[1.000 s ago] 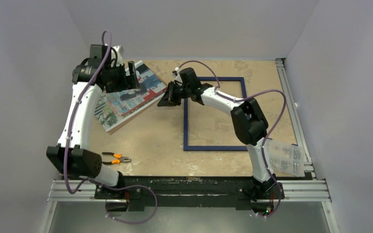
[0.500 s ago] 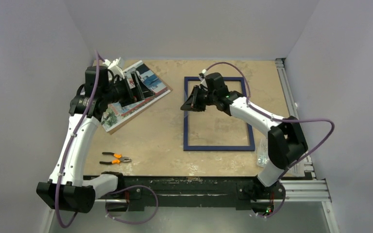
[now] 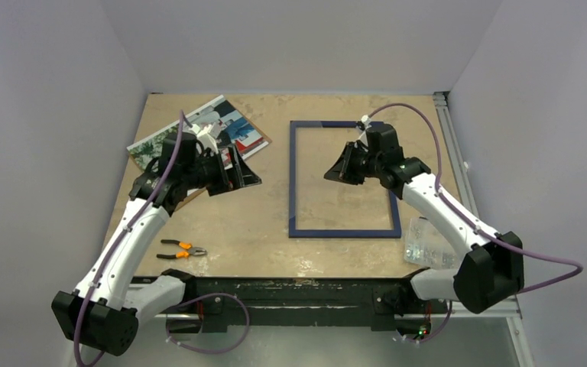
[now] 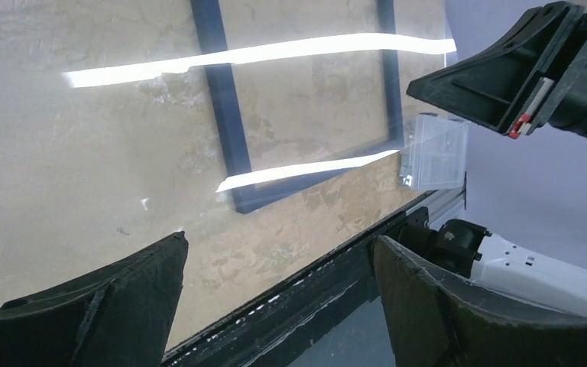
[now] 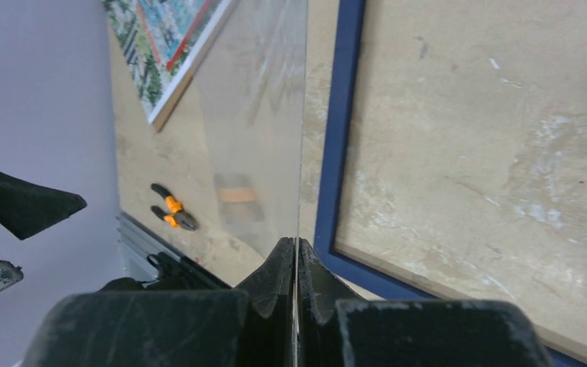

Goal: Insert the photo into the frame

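Note:
The photo lies at the back left on a brown board; its corner also shows in the right wrist view. The dark blue frame lies flat at mid-table, seen too by the left wrist and right wrist. My right gripper hovers over the frame's upper half, shut on the edge of a clear pane that stands on edge. My left gripper hangs open just right of the photo, with nothing between its fingers.
Orange-handled pliers lie near the front left. A clear plastic box sits at the front right beside the frame's corner. A metal rail runs along the table's right edge. Walls close in on three sides.
My right gripper has carried the clear pane from beside the photo rightward over the frame. My left gripper has opened wider and drawn back off the photo toward the front.

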Tool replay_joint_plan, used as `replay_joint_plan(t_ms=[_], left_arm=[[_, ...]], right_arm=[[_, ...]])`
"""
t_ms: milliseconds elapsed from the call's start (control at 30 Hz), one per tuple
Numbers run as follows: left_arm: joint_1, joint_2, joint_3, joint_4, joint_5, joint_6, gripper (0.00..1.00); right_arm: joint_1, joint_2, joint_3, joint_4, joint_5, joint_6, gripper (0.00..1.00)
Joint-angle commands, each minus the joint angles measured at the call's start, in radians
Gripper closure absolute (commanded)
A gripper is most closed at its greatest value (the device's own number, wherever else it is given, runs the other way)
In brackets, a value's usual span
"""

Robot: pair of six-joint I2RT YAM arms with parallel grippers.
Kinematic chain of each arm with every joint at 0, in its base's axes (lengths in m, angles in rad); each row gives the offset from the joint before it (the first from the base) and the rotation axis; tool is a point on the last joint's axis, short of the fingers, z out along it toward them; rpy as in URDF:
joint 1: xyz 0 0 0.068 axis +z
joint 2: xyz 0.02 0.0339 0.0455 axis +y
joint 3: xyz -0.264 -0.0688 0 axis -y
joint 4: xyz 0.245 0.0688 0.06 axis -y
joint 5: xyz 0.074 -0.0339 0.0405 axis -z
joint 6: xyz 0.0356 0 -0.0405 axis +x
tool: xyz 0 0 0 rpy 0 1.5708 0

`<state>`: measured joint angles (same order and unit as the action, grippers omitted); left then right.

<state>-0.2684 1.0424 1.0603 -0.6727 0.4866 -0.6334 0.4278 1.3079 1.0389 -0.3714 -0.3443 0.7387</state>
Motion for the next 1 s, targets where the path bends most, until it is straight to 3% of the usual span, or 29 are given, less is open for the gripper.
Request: replay_joint_plan(t_ms=[0, 200, 333, 467, 667, 833, 967], left_arm=[[-0.025, -0.010, -0.036, 0.008, -0.037, 0.036, 0.11], [-0.047, 0.000, -0.061, -0.003, -0.020, 0.097, 0.11], [-0.068, 0.024, -0.086, -0.001, -0.009, 0.116, 0.11], [-0.099, 0.045, -0.120, 0.030, -0.010, 0.109, 0.11], [-0.118, 0.091, -0.123, 0.023, -0.026, 0.126, 0.10], [-0.130, 0.100, -0.144, 0.028, -0.054, 0.121, 0.10], [-0.133, 0.100, -0.171, 0.033, -0.075, 0.119, 0.10]], right_arm=[[-0.017, 0.018, 0.112, -0.170, 0.038, -0.194, 1.00], [-0.051, 0.059, 0.203, -0.296, 0.082, -0.344, 1.00], [-0.085, 0.114, 0.251, -0.376, 0.198, -0.413, 1.00], [-0.155, 0.195, 0.303, -0.389, 0.185, -0.449, 0.98], [-0.181, 0.324, 0.463, -0.407, 0.213, -0.446, 0.67], [-0.183, 0.345, 0.548, -0.452, 0.338, -0.415, 0.27], [-0.185, 0.285, 0.518, -0.453, 0.417, -0.389, 0.20]])
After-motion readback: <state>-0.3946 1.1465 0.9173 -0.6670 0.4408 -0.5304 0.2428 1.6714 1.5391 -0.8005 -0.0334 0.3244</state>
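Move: The right gripper is shut on an edge of the clear sheet; the frame it is for lies beneath, its middle about 10 cm ahead, 7 cm to the right and 19 cm down. On the table, the photo lies some 22 cm ahead and 39 cm left, the plastic box about 11 cm back and 32 cm right. From the empty, open left gripper the frame's middle is roughly 15 cm ahead, 29 cm right and 24 cm down. Carry the clear sheet to the right over the frame with the right gripper, then swing forward too, about 11 cm right and 10 cm forward in all, dipping some 4 cm before easing up. Roll the wrist some 30 degrees so the fingers point more steeply down, and in the second half open them wide to let go of the sheet. Sink the open left gripper about 9 cm, slightly back, left of the frame. ##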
